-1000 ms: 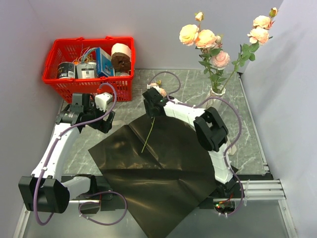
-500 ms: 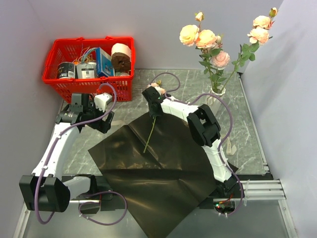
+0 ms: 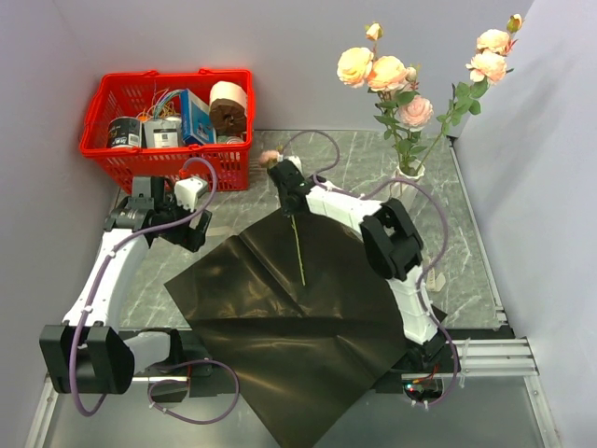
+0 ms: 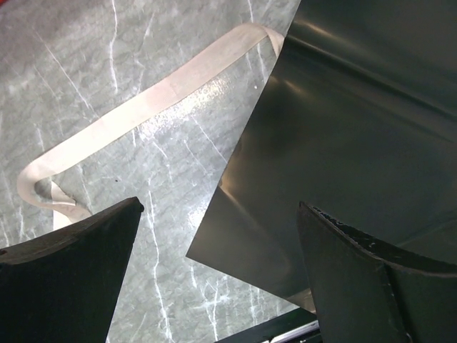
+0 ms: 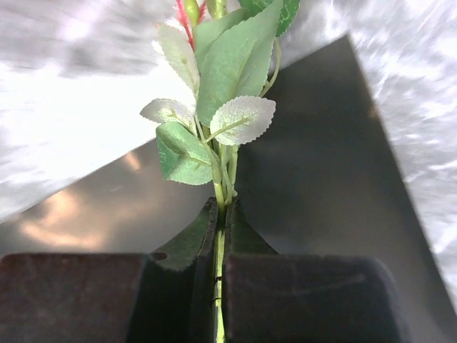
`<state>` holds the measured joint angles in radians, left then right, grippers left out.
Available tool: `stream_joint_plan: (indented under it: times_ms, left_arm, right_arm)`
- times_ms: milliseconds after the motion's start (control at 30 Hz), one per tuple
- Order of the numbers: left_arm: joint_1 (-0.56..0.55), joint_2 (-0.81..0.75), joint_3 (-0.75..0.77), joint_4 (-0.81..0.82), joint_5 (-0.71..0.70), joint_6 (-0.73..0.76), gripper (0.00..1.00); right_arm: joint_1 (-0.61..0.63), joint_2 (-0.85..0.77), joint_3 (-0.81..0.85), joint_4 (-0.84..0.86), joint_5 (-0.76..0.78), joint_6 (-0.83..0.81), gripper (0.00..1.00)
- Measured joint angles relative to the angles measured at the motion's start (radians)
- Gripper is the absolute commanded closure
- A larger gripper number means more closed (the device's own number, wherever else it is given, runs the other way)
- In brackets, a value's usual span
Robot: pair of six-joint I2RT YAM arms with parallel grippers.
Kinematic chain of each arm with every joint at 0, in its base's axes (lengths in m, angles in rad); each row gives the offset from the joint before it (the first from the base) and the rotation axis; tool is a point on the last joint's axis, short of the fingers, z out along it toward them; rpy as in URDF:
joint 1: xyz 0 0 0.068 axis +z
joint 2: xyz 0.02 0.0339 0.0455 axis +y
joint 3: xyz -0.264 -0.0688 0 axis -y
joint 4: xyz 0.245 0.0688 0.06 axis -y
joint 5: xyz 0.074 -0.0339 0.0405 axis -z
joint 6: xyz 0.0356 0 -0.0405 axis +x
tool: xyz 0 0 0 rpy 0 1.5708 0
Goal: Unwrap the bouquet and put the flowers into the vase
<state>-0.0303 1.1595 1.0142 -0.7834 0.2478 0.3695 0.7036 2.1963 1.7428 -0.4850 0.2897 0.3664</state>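
Note:
The bouquet's dark paper sheet [image 3: 298, 317] lies spread flat on the table with no bunch in it. At its far edge my right gripper [image 3: 291, 193] is shut on one flower's thin green stem [image 5: 220, 187]. Leaves [image 5: 228, 78] fan out beyond the fingertips. The pink bloom [image 3: 270, 157] points toward the basket and the stem end [image 3: 302, 275] trails over the paper. Several other flowers [image 3: 387, 75] stand in the white vase [image 3: 408, 177] at the back right. My left gripper [image 3: 154, 210] hangs open over the paper's left corner [image 4: 343, 143] and the loose cream ribbon [image 4: 143, 107], holding nothing.
A red basket [image 3: 177, 166] at the back left holds a toilet-paper roll [image 3: 229, 107], tins and a blue box. Grey walls close in on the left, back and right. The marble table top [image 3: 466, 261] shows round the paper.
My right gripper has shut on the stem and turned it: the bloom moved left toward the basket and the stem's free end swung from lower left to lower right. The left arm barely shifted.

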Motion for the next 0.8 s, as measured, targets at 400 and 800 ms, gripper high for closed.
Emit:
stream_joint_plan:
  times_ms: [400,800]
  left_arm:
    - [0.010,0.020,0.046,-0.007,0.029,-0.012,0.04]
    - [0.010,-0.005,0.050,-0.009,0.045,-0.024,0.04]
  right_arm:
    - [0.170,-0.718,-0.285,0.436,-0.022,-0.420,1.00]
    - [0.103,-1.110,-0.511,1.091,0.032,-0.946,1.00]
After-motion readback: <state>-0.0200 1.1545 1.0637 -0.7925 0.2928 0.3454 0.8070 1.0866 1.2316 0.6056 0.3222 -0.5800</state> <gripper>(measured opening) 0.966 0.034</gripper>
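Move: The right hand, already gripping the last flower's stem a few centimetres above the table, has the vase about 25 cm to its right and 11 cm nearer the base, with the vase's middle some 7 cm higher. The red basket lies roughly 23 cm to this hand's left and 4 cm farther out, about 6 cm up; the black wrap's middle is some 28 cm back, 4 cm right and 4 cm below. From the left hand, the vase is about 43 cm right, 3 cm ahead and 4 cm lower. Fingers stay shut on the stem just below the leaves as the right hand sweeps the flower fast up off the wrap, some 50 cm, drawing back about 15 cm and then swinging right to the vase's side of the table, high above its mouth. Meanwhile the wrist tips up about 90 degrees, so the fingers end pointing forward and up with the bloom leading. ##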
